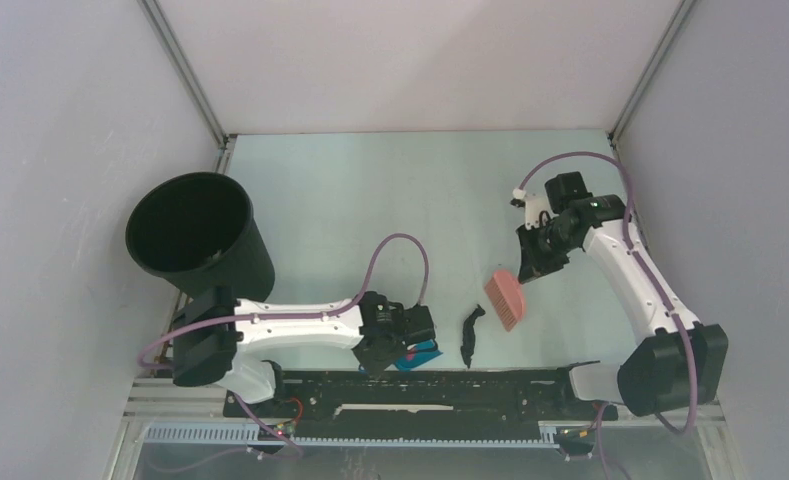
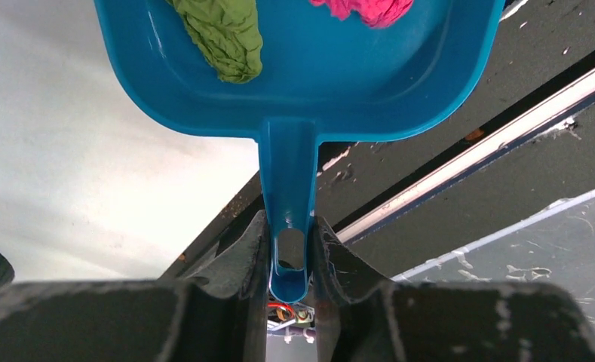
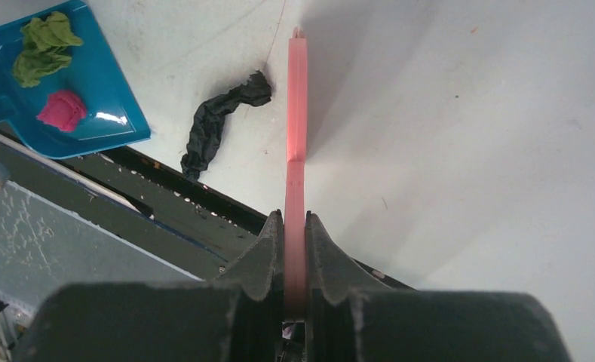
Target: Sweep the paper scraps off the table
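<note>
My left gripper [image 2: 289, 249] is shut on the handle of the blue dustpan [image 2: 317, 83], which lies low by the table's near edge [image 1: 422, 355]. A green paper scrap [image 2: 226, 34] and a magenta one [image 2: 369, 9] lie in the pan. A black crumpled scrap [image 1: 470, 335] lies on the pale green table [image 1: 370, 190], between the pan and the pink brush [image 1: 505, 297]. My right gripper [image 3: 295, 234] is shut on the brush's thin handle [image 3: 296, 113]. The brush head hangs just right of the black scrap [image 3: 215, 128].
A tall black bin [image 1: 195, 235] stands at the left side of the table, beside my left arm. A black rail [image 1: 450, 385] runs along the near edge, just in front of the dustpan. Grey walls close in the table on three sides.
</note>
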Robot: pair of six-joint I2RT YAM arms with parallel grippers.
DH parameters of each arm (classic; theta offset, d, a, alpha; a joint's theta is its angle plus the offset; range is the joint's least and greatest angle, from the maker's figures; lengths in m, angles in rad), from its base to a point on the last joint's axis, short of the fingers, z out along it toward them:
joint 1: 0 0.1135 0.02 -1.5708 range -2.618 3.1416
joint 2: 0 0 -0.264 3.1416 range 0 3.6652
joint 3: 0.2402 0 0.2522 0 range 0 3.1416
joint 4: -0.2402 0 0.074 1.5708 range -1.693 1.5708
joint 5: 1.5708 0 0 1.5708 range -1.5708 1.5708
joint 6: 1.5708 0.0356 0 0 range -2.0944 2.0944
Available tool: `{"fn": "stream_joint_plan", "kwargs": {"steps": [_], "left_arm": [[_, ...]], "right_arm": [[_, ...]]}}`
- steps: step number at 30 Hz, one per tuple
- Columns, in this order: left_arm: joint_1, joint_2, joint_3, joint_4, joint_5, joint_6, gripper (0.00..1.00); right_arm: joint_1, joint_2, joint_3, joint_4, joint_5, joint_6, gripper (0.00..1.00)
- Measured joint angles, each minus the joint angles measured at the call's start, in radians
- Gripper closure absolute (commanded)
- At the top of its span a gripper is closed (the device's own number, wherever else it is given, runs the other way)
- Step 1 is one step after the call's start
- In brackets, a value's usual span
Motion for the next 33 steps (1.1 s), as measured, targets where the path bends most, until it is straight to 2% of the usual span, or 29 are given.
{"fn": "stream_joint_plan", "kwargs": {"steps": [5, 15, 21, 25, 33], "left_arm": [[-0.013, 0.087, 0.031, 0.041, 0.002, 0.04, 1.0], [-0.026, 0.291, 0.244, 0.151, 0.002, 0.075, 1.0], [-0.026, 0.288, 0.232, 0.245, -0.001, 0.072, 1.0], [-0.026, 0.253, 0.159, 0.341, -0.006, 0.066, 1.0], [-0.026, 0.222, 0.076, 0.473, -0.022, 0.066, 1.0]], "right_arm": [[0.049, 0.058, -0.003, 0.031, -0.038, 0.021, 1.0], [0.093, 0.083, -0.003, 0.041, -0.176, 0.029, 1.0], [0.053, 0.063, -0.003, 0.039, -0.222, 0.029, 1.0], [0.007, 0.051, 0.008, 0.023, -0.258, 0.029, 1.0], [-0.043, 0.033, 0.096, 0.007, -0.243, 0.033, 1.0]]}}
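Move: The black paper scrap lies about 19 cm right of the left hand, 8 cm ahead and 6 cm below; the dustpan that hand holds has its middle some 9 cm right, 4 cm ahead and 4 cm below. From the right hand the scrap is about 9 cm left, 7 cm back and 14 cm down, with the held broom's head roughly 10 cm below, 3 cm left and level fore-and-aft. Left hand slides dustpan about 12 cm right, under the black scrap; right hand's broom sweeps left, then lifts. ##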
